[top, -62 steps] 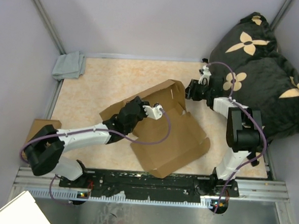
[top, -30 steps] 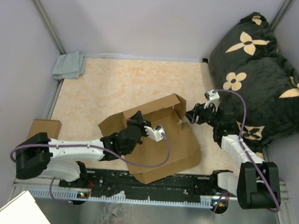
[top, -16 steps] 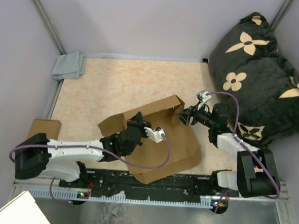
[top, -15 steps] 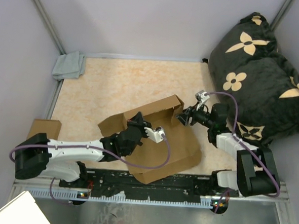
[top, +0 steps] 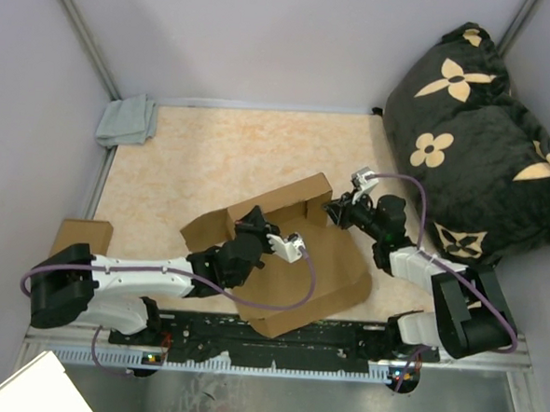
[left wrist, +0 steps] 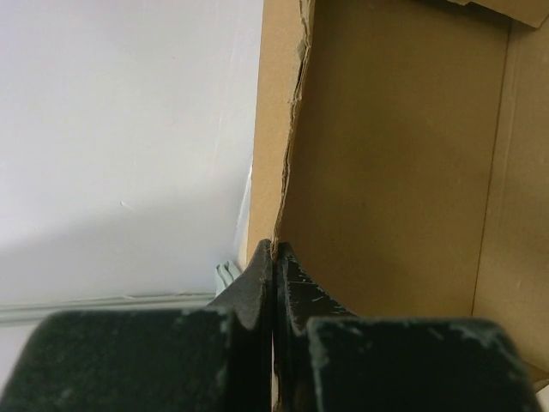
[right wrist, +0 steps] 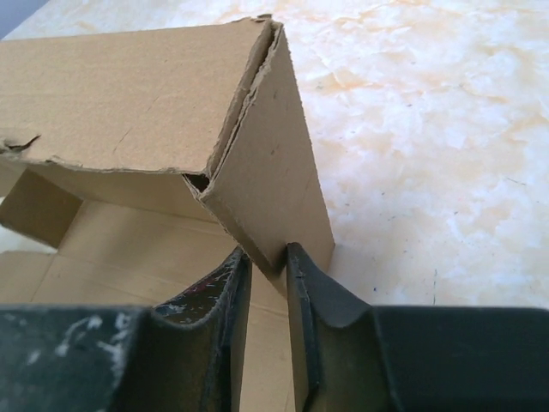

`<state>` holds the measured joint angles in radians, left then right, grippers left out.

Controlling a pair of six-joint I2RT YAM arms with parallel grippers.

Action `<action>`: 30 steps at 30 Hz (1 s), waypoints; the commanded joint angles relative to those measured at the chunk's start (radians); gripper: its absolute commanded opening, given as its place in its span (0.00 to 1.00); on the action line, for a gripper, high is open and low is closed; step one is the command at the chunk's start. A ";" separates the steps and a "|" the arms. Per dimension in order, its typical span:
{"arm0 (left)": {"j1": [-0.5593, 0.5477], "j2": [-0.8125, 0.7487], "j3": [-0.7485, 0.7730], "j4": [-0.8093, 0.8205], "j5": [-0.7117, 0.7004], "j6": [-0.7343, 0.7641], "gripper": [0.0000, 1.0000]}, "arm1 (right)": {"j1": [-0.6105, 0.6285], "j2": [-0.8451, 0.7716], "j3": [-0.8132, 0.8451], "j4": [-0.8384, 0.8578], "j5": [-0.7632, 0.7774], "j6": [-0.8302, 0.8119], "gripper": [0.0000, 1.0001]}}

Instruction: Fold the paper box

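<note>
The paper box [top: 323, 265] lies half-formed in the middle of the table, its back wall standing and its base flat. My left gripper [top: 255, 223] reaches in from the left and is shut on the top edge of a standing wall; in the left wrist view the brown cardboard [left wrist: 386, 172] is pinched between the fingertips of that gripper [left wrist: 273, 251]. My right gripper [top: 332, 210] is at the box's right end. In the right wrist view its jaws [right wrist: 268, 262] are closing narrowly around the lower corner of the upright side flap [right wrist: 274, 163], with a gap still left beside it.
A large black pillow with tan flowers [top: 475, 134] fills the back right corner, close behind the right arm. A grey cloth [top: 126, 120] lies at the back left. A smaller cardboard piece [top: 79, 231] sits off the left edge. Grey walls close in the table.
My right gripper has moved left onto the box's right side flap and its jaws have narrowed around it. The left gripper keeps its grip; the box has shifted toward the front and turned a little.
</note>
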<state>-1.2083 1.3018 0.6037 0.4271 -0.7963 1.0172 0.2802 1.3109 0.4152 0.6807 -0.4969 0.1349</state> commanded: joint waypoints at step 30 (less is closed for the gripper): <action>-0.002 -0.026 0.227 0.040 -0.024 -0.478 0.80 | 0.333 0.000 -0.048 -0.027 0.955 0.135 0.00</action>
<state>-1.2232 1.3705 0.7677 0.4500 -0.8555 0.7319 0.6067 1.3399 0.3740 0.7891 0.3420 0.2295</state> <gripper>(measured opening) 0.783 0.022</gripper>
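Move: The right hand's part-closed fingers straddle the near edge of the box's right end flap, whose middle is about 3 cm ahead and level sideways; the middle of the far wall lies some 11 cm to this hand's left and 2 cm ahead. The left hand already holds that wall's top edge: the wall's middle is about 6 cm to its right, 3 cm ahead and 4 cm below, the loose left end flap some 12 cm to its left and 4 cm back. The right fingers shut and pinch the end flap while easing forward about 1.5 cm, and the hand then swings nearly 30 degrees clockwise almost on the spot, drifting slightly right at the end with the flap still gripped. The left hand keeps its pinch on the far wall for the first half, nudging barely forward, then opens wide, lets go of the edge and draws off upward and right by about 5 cm, rolling some 20 degrees so that its right side rises. ##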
